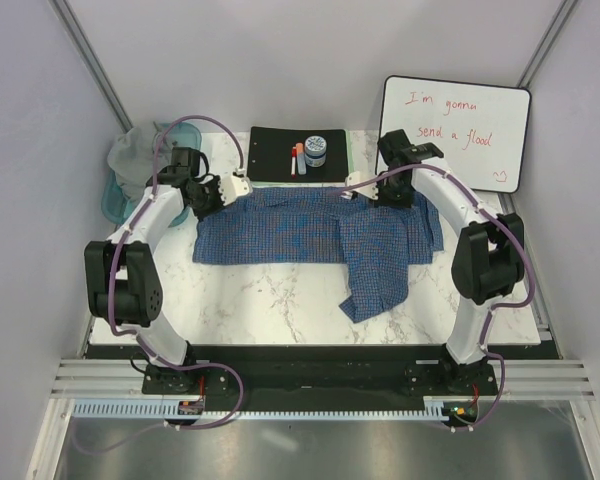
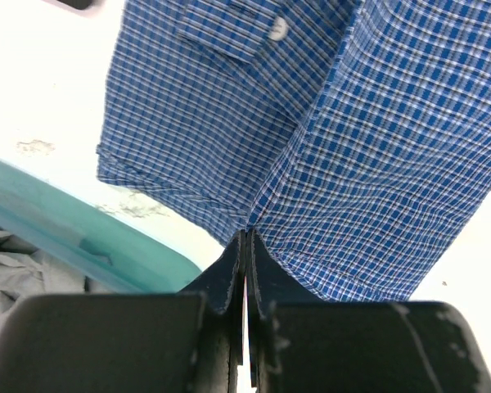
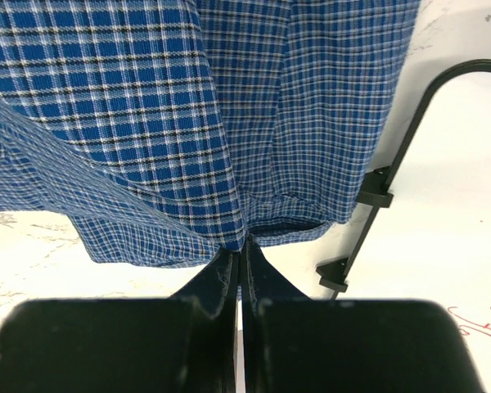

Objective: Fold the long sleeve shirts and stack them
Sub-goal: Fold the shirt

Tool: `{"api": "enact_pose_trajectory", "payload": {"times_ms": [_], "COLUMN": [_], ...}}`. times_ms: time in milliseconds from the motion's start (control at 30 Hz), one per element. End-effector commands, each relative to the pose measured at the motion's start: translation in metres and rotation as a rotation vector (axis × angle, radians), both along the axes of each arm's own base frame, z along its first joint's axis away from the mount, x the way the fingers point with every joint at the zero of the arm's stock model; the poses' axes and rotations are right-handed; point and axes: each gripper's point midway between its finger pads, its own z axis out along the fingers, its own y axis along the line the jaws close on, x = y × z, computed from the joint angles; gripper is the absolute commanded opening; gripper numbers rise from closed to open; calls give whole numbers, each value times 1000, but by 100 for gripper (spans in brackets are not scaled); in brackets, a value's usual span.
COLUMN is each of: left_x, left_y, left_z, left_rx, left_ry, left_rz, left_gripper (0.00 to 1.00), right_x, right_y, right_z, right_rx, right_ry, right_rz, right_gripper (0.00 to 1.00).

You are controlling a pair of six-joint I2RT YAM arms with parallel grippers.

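Note:
The blue-and-white check shirt (image 1: 310,238) lies spread across the marble table, one part hanging toward the near side at the right. My left gripper (image 1: 238,188) pinches its far left edge; in the left wrist view the left gripper (image 2: 245,239) is shut on a fold of check cloth (image 2: 368,147). My right gripper (image 1: 358,195) holds the far edge right of the middle; in the right wrist view the right gripper (image 3: 243,242) is shut on the check cloth (image 3: 147,106). The grey shirt (image 1: 130,150) sits bunched in the tub, and grey cloth (image 2: 8,282) shows by the left gripper.
A teal plastic tub (image 1: 113,203) stands at the far left, its rim (image 2: 74,233) close beside the left gripper. A black mat (image 1: 270,150) with a jar (image 1: 316,150) and markers (image 1: 297,160) lies at the back. A whiteboard (image 1: 455,130) leans at the back right, its black stand (image 3: 393,164) near the right gripper.

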Motion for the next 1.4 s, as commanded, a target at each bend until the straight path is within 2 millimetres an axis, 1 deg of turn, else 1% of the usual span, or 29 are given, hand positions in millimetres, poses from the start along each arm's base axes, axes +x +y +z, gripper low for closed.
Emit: {"api": "enact_pose_trajectory", "payload": {"times_ms": [0,133,233,267,333,367,433,467,533,633,800,900,933,1000,1033,1067,1100,1133,1167,1200,1233,1267,1300,1333,1367], "left_x": [25,32,36,37,40,41,43,43,47,49,48,51,52,54,55,56,56,59,57,56,48,43,36,27,21], "left_y": [1,2,5,6,6,7,8,10,13,16,13,14,15,17,19,21,24,29,31,32,30,28,25,19,16], "left_z": [14,7,-2,-6,-8,-10,-16,-18,-25,-28,-30,-37,-38,-44,-45,-49,-49,-46,-45,-30,-29,-20,-5,-4,-2], "left_rx": [-23,-17,-4,0,-4,-3,3,6,18,21,2,7,14,18,24,27,29,45,33,17,0,-22,-54,-85,-109], "left_ry": [-56,-60,-53,-47,-57,-57,-51,-49,-57,-74,-68,-56,-55,-46,-45,-37,-36,-46,-41,-67,-58,-69,-84,-64,-46], "left_rz": [46,56,66,70,81,85,99,107,133,160,177,188,196,220,233,256,279,311,356,375,384,389,406,400,409], "left_gripper": [2,2,2,2,2,2,2,2,2,2,2,2,2,5,9,14,23,26,30,40,45,50,56,57,57], "right_x": [19,21,24,26,27,27,29,33,41,45,45,42,41,37,35,35,35,40,41,43,43,41,39,32,26], "right_y": [3,5,4,4,6,6,3,4,-1,-3,1,-1,-2,-5,-6,-8,-12,-13,-15,-26,-23,-23,-33,-34,-28], "right_z": [14,7,2,-2,-5,-10,-15,-18,-23,-28,-24,-32,-38,-44,-49,-50,-51,-46,-42,-37,-22,-15,-10,-1,0], "right_rx": [32,33,28,31,34,35,19,27,3,7,37,21,14,5,-1,-4,-3,7,32,58,120,185,238,278,345], "right_ry": [-47,-35,-30,-27,-23,-18,-21,-36,-77,-89,-100,-81,-69,-55,-45,-46,-45,-56,-56,-54,-26,4,33,74,125], "right_rz": [5,3,-6,-15,-21,-29,-44,-60,-101,-153,-172,-177,-185,-198,-214,-233,-261,-287,-347,-401,-434,-495,-555,-585,-597], "right_gripper": [0,0,0,0,0,0,0,0,0,0,0,0,0,1,3,7,23,30,37,52,55,58,59,61,61]}}
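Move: Both my hands hold the shirt's folded-over hem by its ends, about 6 cm above the table. The far edge of the shirt lies roughly 6 cm straight ahead of my left hand and 5 cm straight ahead of my right. From my left hand the teal bin is some 13 cm left and 9 cm ahead, the black mat 21 cm right and 14 cm ahead. From my right, the whiteboard is about 17 cm ahead and 11 cm right, the loose sleeve 15 cm back and 7 cm left. I carry the held hem forward about 4 cm towards the shirt's far edge with both hands while sinking some 5 cm, laying it down on the lower layer. Only near the end do my fingers open past halfway and let it go, my left hand turning about 20 degrees counter-clockwise and my right as much clockwise; both then begin to rise. ##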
